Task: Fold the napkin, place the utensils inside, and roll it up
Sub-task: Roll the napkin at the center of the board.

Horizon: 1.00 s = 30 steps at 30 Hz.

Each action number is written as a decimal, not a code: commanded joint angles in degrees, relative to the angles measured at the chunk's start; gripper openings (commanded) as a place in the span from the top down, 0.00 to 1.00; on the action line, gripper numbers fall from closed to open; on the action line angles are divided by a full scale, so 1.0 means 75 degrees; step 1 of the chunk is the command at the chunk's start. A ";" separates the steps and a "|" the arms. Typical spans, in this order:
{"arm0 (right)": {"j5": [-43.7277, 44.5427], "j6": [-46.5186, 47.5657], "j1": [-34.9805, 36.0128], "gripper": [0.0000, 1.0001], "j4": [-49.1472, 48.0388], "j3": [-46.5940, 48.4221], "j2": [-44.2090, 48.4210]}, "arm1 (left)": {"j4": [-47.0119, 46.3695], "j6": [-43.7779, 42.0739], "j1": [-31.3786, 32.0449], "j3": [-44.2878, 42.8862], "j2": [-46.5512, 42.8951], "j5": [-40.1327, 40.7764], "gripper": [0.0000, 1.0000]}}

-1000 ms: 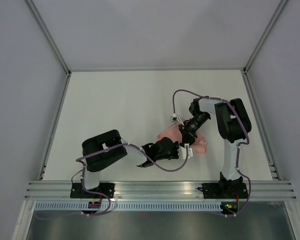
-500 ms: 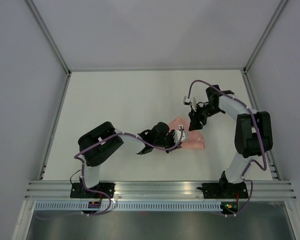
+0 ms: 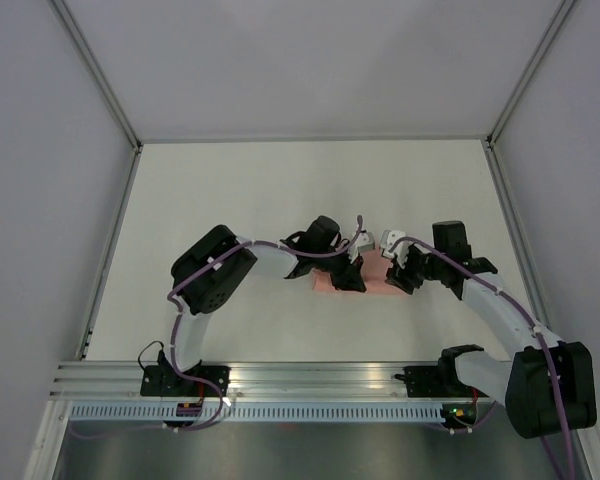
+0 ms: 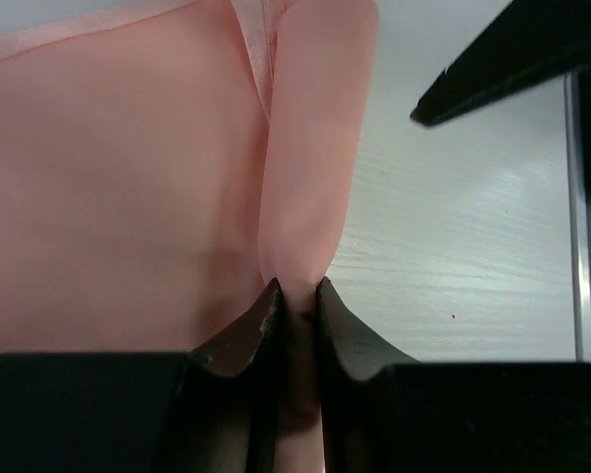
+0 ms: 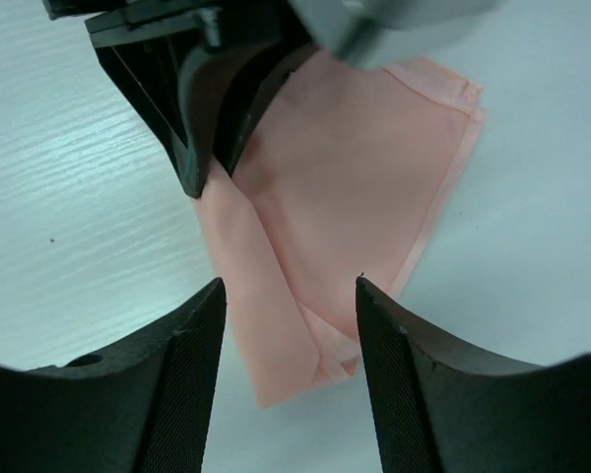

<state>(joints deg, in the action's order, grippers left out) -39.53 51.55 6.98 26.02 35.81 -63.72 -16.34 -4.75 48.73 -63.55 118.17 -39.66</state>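
Observation:
The napkin [image 3: 330,284] lies as a broad pink cloth, one edge folded over, near the table's middle. My left gripper [image 4: 297,291] is shut on a rolled fold [image 4: 310,148] along the cloth's edge, pinching it between both tips. From above, the left gripper [image 3: 352,266] sits over the cloth. My right gripper [image 5: 288,286] hovers open just over the napkin [image 5: 355,197], above its folded corner, with nothing between its fingers; from above the right gripper [image 3: 393,268] is at the cloth's right end. The utensils are hidden.
White table [image 3: 230,200] with raised walls on the left, the far side and the right. A metal rail [image 3: 310,378] runs along the near edge. The two grippers are close together over the cloth, and the left gripper [image 5: 202,89] fills the top of the right wrist view.
The right gripper lifted near the napkin's right end and its jaws widened. The left gripper shifted farther from the rail, holding the cloth, which still lies broad, with a fold along one edge.

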 commanded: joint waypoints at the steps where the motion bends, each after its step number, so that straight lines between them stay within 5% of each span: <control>1: 0.0663 -0.0135 0.0591 0.39 -0.1534 -0.0612 0.0223 | 0.2132 0.0552 -0.0204 0.0118 0.0908 -0.0266 0.98; 8: 0.2246 -0.0275 0.2266 0.38 -0.3293 -0.1763 0.0376 | 0.2752 0.0868 -0.0357 -0.0222 0.1224 -0.0536 0.98; 21: 0.2880 -0.0264 0.3088 0.40 -0.3821 -0.1728 -0.0726 | 0.3057 0.1114 -0.0556 -0.0527 0.1506 -0.0783 0.98; 24: 0.2868 -0.0322 0.3100 0.42 -0.3798 -0.1658 -0.0901 | 0.3104 0.1196 -0.0556 -0.0597 0.1541 -0.0771 0.91; 28: 0.2728 -0.0556 0.3100 0.55 -0.3692 -0.1471 -0.1218 | 0.3104 0.1255 -0.0579 -0.0667 0.1553 -0.0712 0.90; 30: 0.2681 -0.0627 0.3100 0.69 -0.3598 -0.1365 -0.1405 | 0.3069 0.1336 -0.0579 -0.0667 0.1483 -0.0619 0.87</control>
<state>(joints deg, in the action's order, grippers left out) -20.08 47.99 30.28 0.14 23.70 -71.77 -4.80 4.78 43.90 -71.70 124.11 -53.04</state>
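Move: The stretch of napkin roll to take is about 6 cm left, 1 cm back and 7 cm below the open right gripper, and some 3 cm to the right of the left fingertips, which already pinch the roll. Those fingertips are roughly 9 cm left, 1 cm back and 7 cm below the right gripper. The flat part of the napkin lies about 5 cm ahead, 5 cm left and 8 cm down from the right gripper. Swoop the open right gripper about 7 cm down and 5 to 6 cm left onto the roll beside the left fingertips, tipping its fingers somewhat further down, and only at the end close them around the roll. Meanwhile keep the left pinch and turn it some 20 degrees more, its top going forward, to roll the napkin on, easing about 1 cm left. ##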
